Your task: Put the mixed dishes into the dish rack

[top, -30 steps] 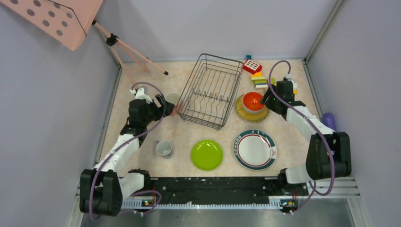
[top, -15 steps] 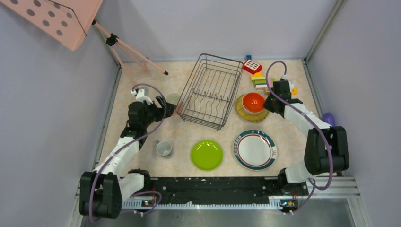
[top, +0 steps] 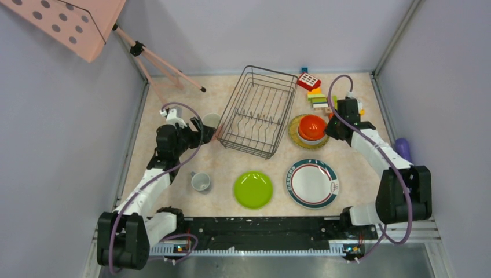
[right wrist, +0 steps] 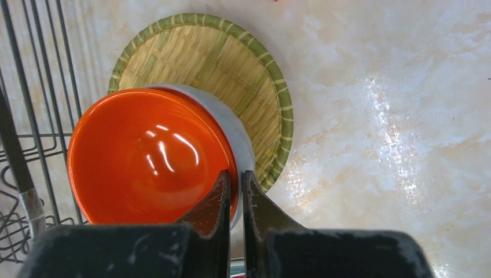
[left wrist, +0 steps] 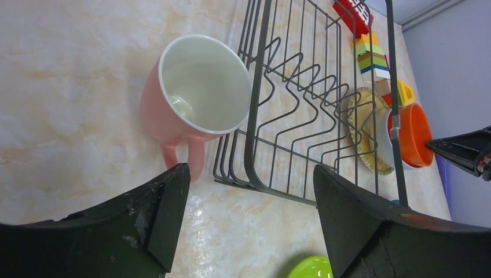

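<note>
The orange bowl (right wrist: 145, 156) inside a grey-white bowl sits tilted over the round straw mat (right wrist: 231, 63), and my right gripper (right wrist: 236, 175) is shut on its near rim, one finger inside and one outside. In the top view this bowl (top: 312, 126) is just right of the dish rack (top: 257, 110). My left gripper (left wrist: 250, 171) hangs open over bare table, near the rack's corner (left wrist: 301, 104) and the pink cup (left wrist: 197, 87), touching neither. The lime-green plate (top: 253, 189), the white rimmed plate (top: 311, 183) and a whitish cup (top: 201, 182) lie nearer the arm bases.
Colourful toy blocks (top: 317, 97) and a red block (top: 308, 81) lie behind the bowl. A pink tripod stand (top: 162, 66) leans at the back left. Grey walls close in the table on both sides.
My right gripper has shut on the bowl's rim, and the bowl has tipped and shifted slightly right on the mat. The left arm has hardly moved.
</note>
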You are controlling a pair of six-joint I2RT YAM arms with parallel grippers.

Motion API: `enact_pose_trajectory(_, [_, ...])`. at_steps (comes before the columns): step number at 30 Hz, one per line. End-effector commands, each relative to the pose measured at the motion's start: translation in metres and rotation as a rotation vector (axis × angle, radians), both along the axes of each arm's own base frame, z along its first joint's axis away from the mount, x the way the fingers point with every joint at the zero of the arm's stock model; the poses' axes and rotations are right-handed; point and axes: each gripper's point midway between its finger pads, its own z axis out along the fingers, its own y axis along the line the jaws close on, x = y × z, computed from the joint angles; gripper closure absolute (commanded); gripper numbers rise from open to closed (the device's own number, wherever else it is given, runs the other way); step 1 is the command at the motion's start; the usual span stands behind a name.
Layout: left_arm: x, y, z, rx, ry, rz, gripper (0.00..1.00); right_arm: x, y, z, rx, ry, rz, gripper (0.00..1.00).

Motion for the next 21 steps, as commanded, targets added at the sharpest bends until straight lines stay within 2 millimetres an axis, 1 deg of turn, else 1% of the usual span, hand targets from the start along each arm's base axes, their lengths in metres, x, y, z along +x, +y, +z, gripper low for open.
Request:
enact_pose_trajectory(1, [0.001, -0.002, 0.015, -0.001, -0.069, -0.019, 0.17, 0.025, 0.014, 0.07, 0.049, -0.206, 0.034, 1.0])
enact_pose_trajectory(6, [0.001, -0.003, 0.015, -0.001, -0.067, -0.021, 0.17, 0.021, 0.027, 0.053, 0.146, -0.174, 0.05, 1.0])
enact_pose_trajectory(9, [0.001, -0.003, 0.016, -0.002, -0.072, -0.023, 0.17, 0.017, 0.045, 0.051, 0.274, -0.223, 0.112, 1.0])
enact_pose_trajectory(11, [0.0, -0.008, 0.018, -0.01, -0.082, -0.053, 0.17, 0.014, 0.051, 0.053, 0.327, -0.265, 0.13, 1.0])
enact_pose_trajectory(14, [-0.003, -0.029, 0.027, -0.036, -0.103, -0.142, 0.17, 0.009, 0.055, 0.054, 0.358, -0.29, 0.152, 1.0])
enact_pose_trajectory(17, [-0.005, -0.055, 0.042, -0.035, -0.111, -0.22, 0.18, 0.007, 0.055, 0.055, 0.36, -0.295, 0.16, 1.0])
enact_pose_trajectory(19, [-0.008, -0.068, 0.052, -0.02, -0.115, -0.251, 0.18, 0.005, 0.054, 0.061, 0.352, -0.312, 0.168, 1.0])
enact_pose_trajectory(21, [-0.012, -0.073, 0.063, -0.025, -0.125, -0.266, 0.18, 0.003, 0.053, 0.073, 0.345, -0.346, 0.178, 1.0])
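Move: The orange bowl, pinched by its right rim in the right hand and still partly nested in the white bowl, is bound for the rack, whose middle lies roughly 28 cm to that hand's left, 10 ahead and 5 below. From the right hand the white bowl is about 6 cm left, level, 3 lower; the dinner plate 19 back and 6 left. From the left hand, the orange bowl is some 40 cm right, 2 ahead, 7 lower; the pink mug 5 ahead, 11 below. The orange bowl, kept in the shut right fingers by its rim, is first raised a centimetre or so, then carried about 5 cm left towards the rack while the wrist rolls its left side up by some 15 degrees and tips the fingers up a little. The left hand, fingers staying wide open, waits, then swings about 5 cm right over the rack's near left corner, towards the bowl, turning slightly clockwise. ##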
